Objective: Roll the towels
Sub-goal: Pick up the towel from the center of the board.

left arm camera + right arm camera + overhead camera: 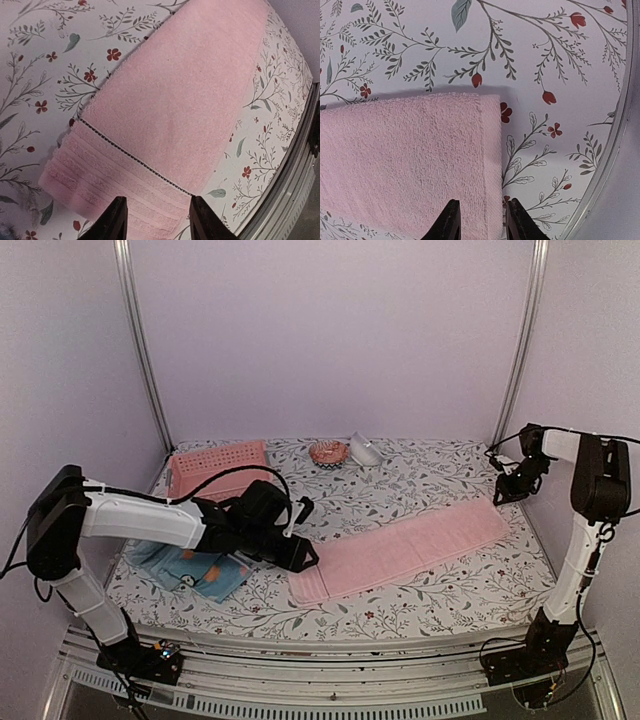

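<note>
A long pink towel [400,545] lies flat and unrolled, slanting across the flowered table from near left to far right. My left gripper [305,555] hovers over its banded near-left end [185,100]. Its jaws stand open [157,202] with nothing between them. Over the far-right end [405,150] my right gripper [507,490] is also open [481,205], straddling the towel's side edge from above without gripping it. A light blue towel with orange motifs [200,572] lies crumpled at the near left under my left arm.
A pink perforated basket [215,468] stands at the back left. A small patterned bowl [328,452] and a white object [365,450] sit at the back middle. The table's metal rim [295,165] runs close by the towel's near end.
</note>
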Robot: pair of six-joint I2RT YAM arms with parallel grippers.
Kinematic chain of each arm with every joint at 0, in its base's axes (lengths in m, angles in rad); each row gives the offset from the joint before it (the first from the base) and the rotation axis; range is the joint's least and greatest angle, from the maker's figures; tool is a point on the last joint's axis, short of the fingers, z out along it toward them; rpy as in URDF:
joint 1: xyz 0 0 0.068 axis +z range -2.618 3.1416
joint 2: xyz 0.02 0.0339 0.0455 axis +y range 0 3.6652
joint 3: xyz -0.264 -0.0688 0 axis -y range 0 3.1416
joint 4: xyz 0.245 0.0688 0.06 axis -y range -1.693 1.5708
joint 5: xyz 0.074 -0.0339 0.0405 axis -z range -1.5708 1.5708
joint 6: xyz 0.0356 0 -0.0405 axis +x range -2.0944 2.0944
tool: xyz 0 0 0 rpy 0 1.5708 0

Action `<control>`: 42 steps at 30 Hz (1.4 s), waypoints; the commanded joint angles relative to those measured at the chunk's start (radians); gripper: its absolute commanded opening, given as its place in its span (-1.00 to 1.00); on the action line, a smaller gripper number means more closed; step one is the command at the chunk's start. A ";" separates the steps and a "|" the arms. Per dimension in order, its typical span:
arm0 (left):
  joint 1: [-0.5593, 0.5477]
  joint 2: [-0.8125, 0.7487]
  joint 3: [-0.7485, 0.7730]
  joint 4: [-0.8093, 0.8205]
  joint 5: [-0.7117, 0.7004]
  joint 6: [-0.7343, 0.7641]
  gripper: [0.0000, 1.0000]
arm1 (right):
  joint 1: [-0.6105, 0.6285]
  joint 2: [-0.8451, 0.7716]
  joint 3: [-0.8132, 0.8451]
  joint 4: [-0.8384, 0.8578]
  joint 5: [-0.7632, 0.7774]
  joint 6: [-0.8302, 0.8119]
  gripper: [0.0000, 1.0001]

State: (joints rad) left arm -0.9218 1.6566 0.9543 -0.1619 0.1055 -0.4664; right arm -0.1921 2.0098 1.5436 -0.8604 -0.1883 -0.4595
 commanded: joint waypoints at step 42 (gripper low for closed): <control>0.053 0.028 -0.042 0.097 -0.039 -0.057 -0.18 | 0.019 0.072 -0.040 -0.029 0.013 -0.014 -0.95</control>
State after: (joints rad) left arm -0.8814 1.7172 0.9321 -0.0502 0.1123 -0.5278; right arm -0.1791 2.1025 1.5116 -0.8368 -0.1711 -0.4900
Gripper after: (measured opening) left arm 0.412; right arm 0.034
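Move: The right end of the folded pink towel lies almost straight under my right hand, about 1 cm back and 5 below; its far right corner is some 4 cm ahead. The towel's left end is roughly 3 cm left, 2 back and 6 below my left hand. The blue towel lies about 32 cm left of that hand and 5 farther out, the pink basket some 30 left and 30 ahead. I lower my right hand nearly straight down, about 5 cm with a slight pull back, its fingers straddling the towel's right edge, then shut them from a third open to pinch that edge near the far corner. My left hand shifts about 2 cm forward and sinks a little, then hovers over the towel's left end, fingers still part open. ##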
